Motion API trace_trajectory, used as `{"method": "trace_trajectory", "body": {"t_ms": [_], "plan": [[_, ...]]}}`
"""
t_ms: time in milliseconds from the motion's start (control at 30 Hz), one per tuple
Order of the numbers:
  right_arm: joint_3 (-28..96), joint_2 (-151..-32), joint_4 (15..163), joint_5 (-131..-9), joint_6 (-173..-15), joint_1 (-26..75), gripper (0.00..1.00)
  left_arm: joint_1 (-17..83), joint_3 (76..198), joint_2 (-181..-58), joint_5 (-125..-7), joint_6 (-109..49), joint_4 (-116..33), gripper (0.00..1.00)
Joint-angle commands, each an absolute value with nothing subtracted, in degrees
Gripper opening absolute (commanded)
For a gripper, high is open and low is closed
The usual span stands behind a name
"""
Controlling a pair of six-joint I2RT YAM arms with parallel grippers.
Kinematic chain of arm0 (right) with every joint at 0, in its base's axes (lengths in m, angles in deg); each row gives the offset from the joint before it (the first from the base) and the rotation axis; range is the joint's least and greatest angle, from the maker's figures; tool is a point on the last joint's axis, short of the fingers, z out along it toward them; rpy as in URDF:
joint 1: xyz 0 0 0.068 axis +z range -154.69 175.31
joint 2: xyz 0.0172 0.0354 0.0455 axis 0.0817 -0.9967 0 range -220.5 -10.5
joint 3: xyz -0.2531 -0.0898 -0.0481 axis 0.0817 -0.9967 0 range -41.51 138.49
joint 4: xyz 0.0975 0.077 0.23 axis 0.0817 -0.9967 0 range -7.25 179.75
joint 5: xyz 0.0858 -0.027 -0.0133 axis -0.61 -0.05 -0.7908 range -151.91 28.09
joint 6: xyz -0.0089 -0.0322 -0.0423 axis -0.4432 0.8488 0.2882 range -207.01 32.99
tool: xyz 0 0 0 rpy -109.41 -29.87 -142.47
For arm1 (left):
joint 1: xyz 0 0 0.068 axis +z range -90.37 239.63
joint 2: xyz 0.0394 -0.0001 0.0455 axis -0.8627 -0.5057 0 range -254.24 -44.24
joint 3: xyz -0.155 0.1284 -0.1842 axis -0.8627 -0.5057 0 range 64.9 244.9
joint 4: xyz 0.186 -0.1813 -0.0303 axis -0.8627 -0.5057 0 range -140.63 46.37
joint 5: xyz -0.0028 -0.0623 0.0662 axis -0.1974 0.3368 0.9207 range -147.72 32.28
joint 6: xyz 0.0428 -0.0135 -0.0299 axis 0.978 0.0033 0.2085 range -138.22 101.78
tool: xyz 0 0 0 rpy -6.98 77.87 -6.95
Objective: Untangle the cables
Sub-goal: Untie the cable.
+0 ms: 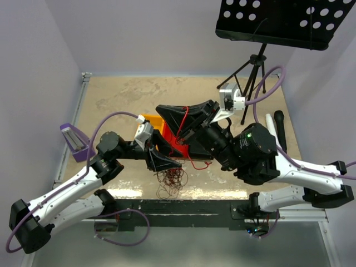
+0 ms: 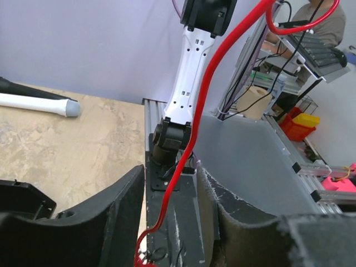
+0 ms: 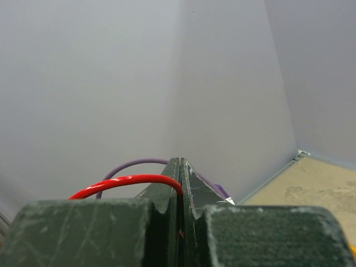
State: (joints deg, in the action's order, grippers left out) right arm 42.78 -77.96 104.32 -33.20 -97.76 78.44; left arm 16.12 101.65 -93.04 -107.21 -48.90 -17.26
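Note:
The cables show as a red wire (image 1: 179, 138) hanging from my right gripper, and a snarl of thin dark brown strands (image 1: 171, 182) lying at the table's near edge. My right gripper (image 1: 167, 111) is raised above the table, shut on the red wire (image 3: 128, 181), which arcs out to the left of the closed tips (image 3: 179, 167). My left gripper (image 1: 167, 162) is raised too, well above the snarl. In the left wrist view the red wire (image 2: 206, 94) runs up between the spread fingers (image 2: 119, 206) without being pinched, so the left gripper (image 2: 172, 222) is open.
An orange bin (image 1: 151, 119) and a red bin (image 1: 177, 146) sit under the two grippers. A music stand (image 1: 278, 22) on a tripod (image 1: 253, 72) stands at the back right. A white and black tool (image 1: 276, 125) lies at the right, and a purple holder (image 1: 72, 139) hangs at the left edge.

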Motion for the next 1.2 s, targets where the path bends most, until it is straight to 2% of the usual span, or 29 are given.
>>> {"method": "trace_trajectory", "body": {"t_ms": [0, 200, 500, 1167], "plan": [[47.3, -78.6, 107.3, -34.5, -95.6, 78.4, 0.00, 16.5, 100.1, -91.7, -109.0, -49.6, -14.5, 0.42], [51.4, -81.4, 108.5, -35.4, -94.5, 78.4, 0.00, 16.5, 97.0, -91.3, -108.6, -46.0, -13.6, 0.29], [61.4, -85.7, 107.3, -35.2, -90.5, 78.3, 0.00, 16.6, 94.3, -89.8, -106.9, -39.4, -19.5, 0.20], [79.6, -85.6, 104.5, -31.1, -79.5, 78.4, 0.00, 17.0, 88.2, -87.5, -106.8, -26.1, -25.5, 0.14]]}}
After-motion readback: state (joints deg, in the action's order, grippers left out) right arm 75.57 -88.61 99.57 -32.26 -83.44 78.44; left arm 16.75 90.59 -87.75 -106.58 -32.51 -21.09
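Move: The red cable already runs between the left hand's half-open fingers, close to its hand point. The cable tangle lies about 31 cm below that hand, some 2 cm to its left and level with it fore and aft. The red box stands roughly 16 cm farther forward, the black box beside it about 9 cm to the hand's right. From the right hand, already shut on the cable, the tangle is almost straight down, roughly 55 cm, and 1 cm back. The left fingers close around the red cable and, nearly shut, go down along it about 7 cm towards the tangle. The right hand keeps its pinch higher up the cable and rises some 14 cm away from the tangle, swinging about 6 cm to the right late in the lift as it tips upward and turns slightly clockwise. ##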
